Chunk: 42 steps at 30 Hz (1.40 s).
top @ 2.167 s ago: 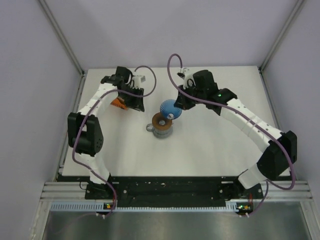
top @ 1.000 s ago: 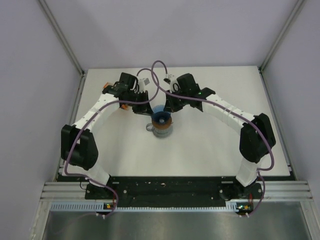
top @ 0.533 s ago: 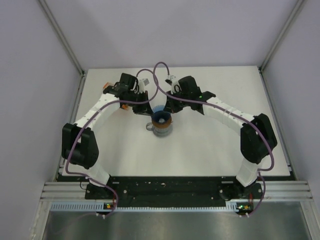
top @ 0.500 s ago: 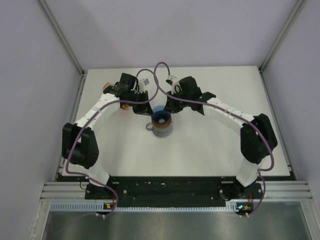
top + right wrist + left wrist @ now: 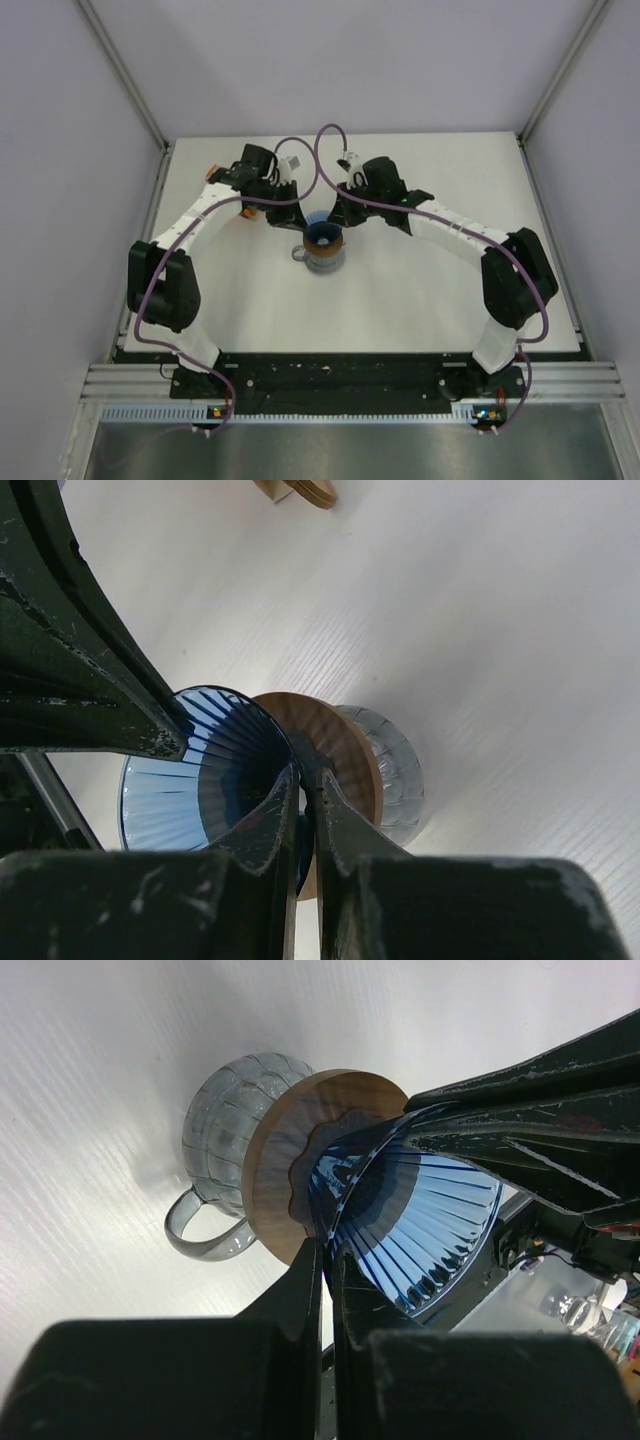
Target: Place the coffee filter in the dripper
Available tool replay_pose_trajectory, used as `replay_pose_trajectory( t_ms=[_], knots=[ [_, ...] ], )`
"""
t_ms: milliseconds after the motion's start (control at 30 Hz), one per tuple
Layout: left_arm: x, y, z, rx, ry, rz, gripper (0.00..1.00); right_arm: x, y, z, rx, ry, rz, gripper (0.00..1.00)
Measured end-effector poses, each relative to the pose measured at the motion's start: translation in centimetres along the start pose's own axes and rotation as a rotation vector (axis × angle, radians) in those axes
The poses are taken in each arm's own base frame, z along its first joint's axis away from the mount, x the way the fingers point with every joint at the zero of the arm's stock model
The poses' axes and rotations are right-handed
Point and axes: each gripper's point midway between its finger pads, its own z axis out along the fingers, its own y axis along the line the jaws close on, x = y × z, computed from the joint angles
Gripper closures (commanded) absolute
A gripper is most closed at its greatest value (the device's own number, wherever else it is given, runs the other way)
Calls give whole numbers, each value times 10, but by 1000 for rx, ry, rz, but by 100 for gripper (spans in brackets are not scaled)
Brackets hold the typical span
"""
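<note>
The blue ribbed coffee filter is held in the brown-ringed dripper (image 5: 270, 1175) on top of the grey glass mug (image 5: 215, 1125), mid-table. My left gripper (image 5: 328, 1252) is shut on the coffee filter's (image 5: 420, 1220) wall on one side. My right gripper (image 5: 305, 780) is shut on the coffee filter's (image 5: 190, 770) wall on the opposite side. In the top view the left gripper (image 5: 300, 215) and right gripper (image 5: 337, 217) meet just behind the cone. The inside of the coffee filter is bare blue ribs.
An orange packet (image 5: 211, 172) peeks out behind the left arm at the back left. The edge of a tan stack (image 5: 300, 490) lies on the table beyond the mug. The mug's handle (image 5: 200, 1240) points left. Grey walls and metal rails bound the table.
The right gripper carried the coffee filter from beside the mug to the brown-ringed dripper. The left arm swung from the orange packet to the coffee filter and shut on its wall within the last second.
</note>
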Motion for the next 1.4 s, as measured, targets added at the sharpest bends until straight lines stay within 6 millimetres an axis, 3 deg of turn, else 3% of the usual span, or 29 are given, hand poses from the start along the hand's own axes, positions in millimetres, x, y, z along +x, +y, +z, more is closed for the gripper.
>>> replay_pose_trajectory(
  t_ms=[67, 200, 400, 533, 700, 800, 967, 1200, 1300, 1400],
  knots=[
    [-1, -1, -1, -2, 2, 6, 97, -1, 1, 0, 0, 2, 0, 100],
    [-3, -1, -3, -18, 11, 29, 79, -1, 3, -1, 6, 27, -2, 90],
    [-8, -3, -9, -42, 15, 114, 62, 3, 10, -1, -7, 92, -8, 75],
    [-17, -10, -17, -38, -7, 153, 60, -4, 20, -6, -22, 112, -21, 64],
    [-26, -11, -25, -55, -29, 176, 59, -26, 30, -13, -33, 82, -50, 55],
    [-33, -10, -34, -58, -47, 165, 52, -37, 33, -17, -37, 65, -69, 52],
    [-62, 13, -62, -95, -146, 117, 45, -45, 33, -28, -26, 48, -97, 50],
    [-89, 60, -101, -181, -255, 60, 49, -69, 33, -68, 2, -43, -152, 49],
    [-93, 72, -107, -227, -254, 180, 49, -68, 32, -83, 14, -61, -172, 49],
    [-93, 79, -110, -260, -210, 404, 50, -58, 27, -85, 23, -45, -180, 49]
  ],
)
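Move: The blue coffee filter already sits in the dripper, its rim pinched from both sides. Its middle lies about 4 cm right of the left hand, 1 cm back and 3 cm down, and some 4 cm left, 1 cm back and 3 cm down from the right. The wooden dripper is about 3 cm beneath the filter's middle, with the glass server about 7 cm beneath it. The orange packet stands roughly 13 cm ahead of the left hand, 15 cm left and 10 cm down. Open both grippers to about half and release the filter's rim. Lift the left gripper clear, then sweep it left and forward towards the orange packet, about 12 cm left in all, its fingertips swinging forward near the end. Ease the right gripper slightly back and left as it opens, then raise it about 10 cm, drawing off to the right. ##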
